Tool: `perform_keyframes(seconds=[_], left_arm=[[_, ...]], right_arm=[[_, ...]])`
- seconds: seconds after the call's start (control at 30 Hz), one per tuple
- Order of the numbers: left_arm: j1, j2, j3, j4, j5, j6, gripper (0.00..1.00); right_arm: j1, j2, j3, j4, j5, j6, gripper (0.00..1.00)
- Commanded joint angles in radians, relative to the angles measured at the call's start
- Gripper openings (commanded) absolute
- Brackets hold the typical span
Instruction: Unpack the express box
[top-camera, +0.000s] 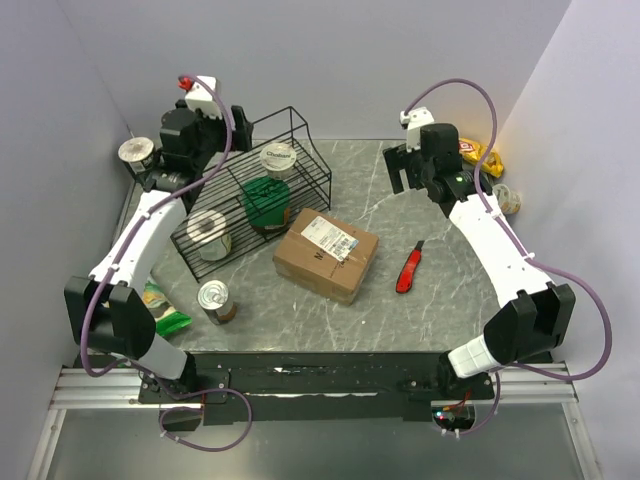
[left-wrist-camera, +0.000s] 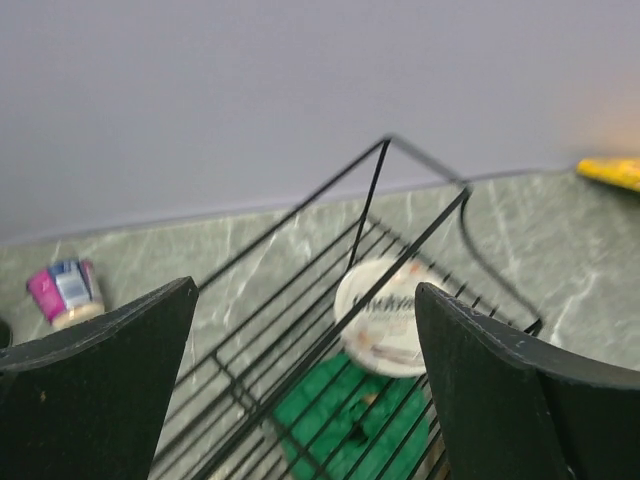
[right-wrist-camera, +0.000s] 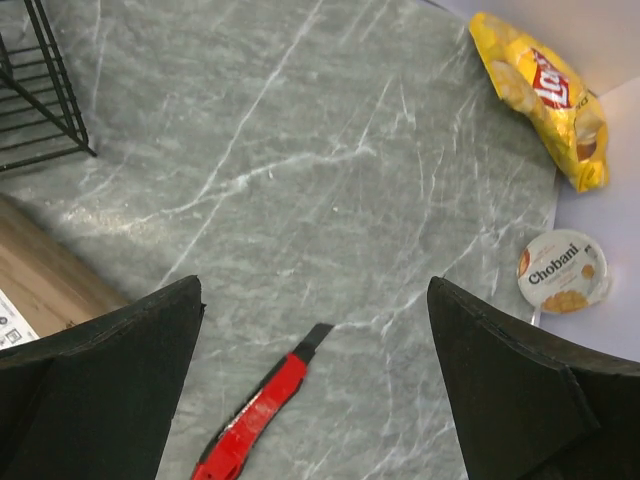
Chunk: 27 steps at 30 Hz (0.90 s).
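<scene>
The express box (top-camera: 326, 253), a brown carton with a white label on its taped top, lies in the middle of the table; its corner (right-wrist-camera: 40, 275) shows at the left of the right wrist view. A red utility knife (top-camera: 409, 268) lies right of it, blade end pointing away (right-wrist-camera: 262, 405). My left gripper (top-camera: 225, 135) hovers open over the far end of the black wire basket (top-camera: 300, 130), nothing between its fingers (left-wrist-camera: 305, 300). My right gripper (top-camera: 405, 170) hangs open at the back right, above bare table beyond the knife (right-wrist-camera: 315, 290).
The basket (left-wrist-camera: 420, 240) holds a yogurt cup (left-wrist-camera: 385, 315), a green item (left-wrist-camera: 340, 410) and a can (top-camera: 208, 230). A second can (top-camera: 215, 300) and a green bag (top-camera: 160, 305) sit front left. A yellow chips bag (right-wrist-camera: 540, 95) and a Chobani cup (right-wrist-camera: 563, 270) lie at the right wall.
</scene>
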Motion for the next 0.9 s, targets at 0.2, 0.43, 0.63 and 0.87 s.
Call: perform_keyframes(seconds=[0.2, 0.43, 0.63, 0.87], left_arm=[[-0.059, -0.059, 0.157, -0.019, 0.350, 0.170, 0.96], [-0.159, -0.159, -0.039, -0.304, 0.479, 0.450, 0.96], [-0.159, -0.279, -0.185, -0.518, 0.443, 0.580, 0.97], [-0.104, -0.230, -0.165, -0.758, 0.459, 0.523, 0.90]], right_arm=[[0.004, -0.002, 0.038, -0.060, -0.144, -0.144, 1.00], [0.005, -0.011, 0.019, -0.109, -0.283, -0.167, 1.00], [0.004, -0.019, 0.005, -0.133, -0.381, -0.131, 1.00], [0.004, 0.021, 0.022, -0.140, -0.441, -0.092, 0.98]])
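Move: The box lies roughly 24 cm to the left hand's right, 11 cm back and 25 cm below. From the same hand the wire rack centres some 3 cm ahead, 3 cm right and 22 down, and the silver can about 22 cm back, 6 left and 25 down. From the right hand the box is about 21 cm left, 5 back and 18 down; the red cutter is 4 cm to this hand's right, 6 back and 22 below. Heading for the box with both grippers wide open and touching nothing yet, the left hand arcs over the rack: up some 7 cm while swinging right and back, then well down, ending about 17 cm back. It turns clockwise some 40 degrees, tipping its fingers down. The right hand eases left, back and down, turning counter-clockwise. ##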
